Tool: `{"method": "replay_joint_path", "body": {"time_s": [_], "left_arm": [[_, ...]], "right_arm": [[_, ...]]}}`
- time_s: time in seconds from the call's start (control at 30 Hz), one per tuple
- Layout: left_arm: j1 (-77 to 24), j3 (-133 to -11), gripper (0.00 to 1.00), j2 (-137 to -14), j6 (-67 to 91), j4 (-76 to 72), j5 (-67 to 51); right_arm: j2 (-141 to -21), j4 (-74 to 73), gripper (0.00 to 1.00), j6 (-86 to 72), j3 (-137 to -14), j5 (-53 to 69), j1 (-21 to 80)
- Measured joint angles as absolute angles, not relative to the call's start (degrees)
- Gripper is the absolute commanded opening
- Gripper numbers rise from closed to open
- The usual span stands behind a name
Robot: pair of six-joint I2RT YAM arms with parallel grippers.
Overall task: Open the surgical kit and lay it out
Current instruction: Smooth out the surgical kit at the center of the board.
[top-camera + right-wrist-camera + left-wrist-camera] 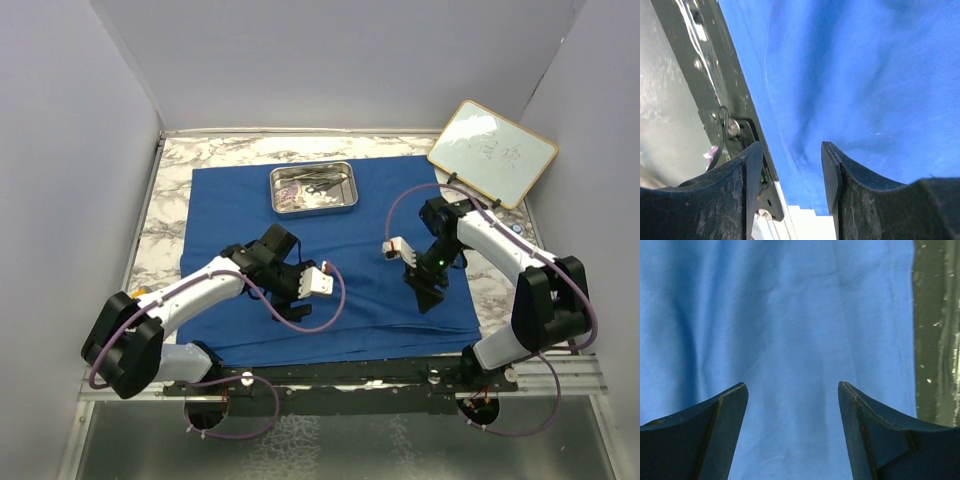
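The blue cloth wrap [340,290] lies spread flat on the table. On its far part stands the steel tray [274,190], holding small steel instruments [315,180] and white gauze [325,201]. My left gripper [285,305] hovers over the cloth's near-left part. In the left wrist view it [792,387] is open, with only bare cloth [790,315] between the fingers. My right gripper [427,297] points down at the cloth's near-right part. In the right wrist view it [791,145] stands open over the cloth's [865,75] near edge, holding nothing.
A wood-framed whiteboard [492,152] leans at the back right corner. Marble tabletop [165,215] shows around the cloth. A black rail [340,375] runs along the near edge, just past the cloth's hem [705,75] [935,340]. Grey walls close in both sides.
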State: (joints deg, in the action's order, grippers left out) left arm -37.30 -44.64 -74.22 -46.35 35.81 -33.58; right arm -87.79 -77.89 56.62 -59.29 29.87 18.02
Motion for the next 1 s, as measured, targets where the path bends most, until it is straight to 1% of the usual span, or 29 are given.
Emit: {"method": "replay_joint_path", "body": {"time_s": [0.17, 0.33, 0.47, 0.63, 0.73, 1.0], "left_arm": [[-43.3, -43.9, 0.7, -73.3, -44.9, 35.9, -33.6], [-47.6, -41.9, 0.7, -73.3, -43.3, 35.5, -32.6], [-50.2, -39.8, 0.69, -73.4, -42.4, 34.6, -29.9], [-52.8, -37.9, 0.64, -74.9, -41.7, 32.8, -25.5], [-53.5, -37.5, 0.6, -76.0, -41.5, 31.8, -23.6], [-54.6, -37.5, 0.41, -76.5, -41.0, 29.6, -20.0]], "right_arm": [[-86.0, -74.8, 0.5, 53.7, -61.5, 34.1, 18.0], [-85.3, -66.3, 0.49, 46.7, -60.9, 34.4, 18.0], [-85.0, -60.8, 0.48, 42.3, -59.7, 34.4, 18.0], [-85.0, -57.3, 0.47, 39.8, -59.0, 34.4, 18.0], [-85.0, -56.4, 0.47, 39.0, -58.8, 34.4, 18.0], [-85.0, -55.7, 0.45, 38.6, -58.8, 34.4, 18.0]]}}
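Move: The long fold across the near part of the blue drape runs about 6 cm back of the left hand, 1 cm to its right and 6 cm below. The drape's near hem lies some 7 cm farther back than that fold, and the steel tray about 32 cm ahead and 3 cm right of this hand. From the right hand, the open middle of the drape is roughly 7 cm ahead, 4 cm left and 7 cm below; the tray is about 33 cm ahead and 29 cm left. The left hand's nearer finger comes down onto the edge of the drape's fold: the hand first draws back some 5 cm, then sinks about 5 cm, tipping to point more steeply down as its fingers close partway. Meanwhile the right hand, half open, travels forward about 7 cm and some way left over the drape towards its middle, turning about 15 degrees clockwise and easing to a stop. ##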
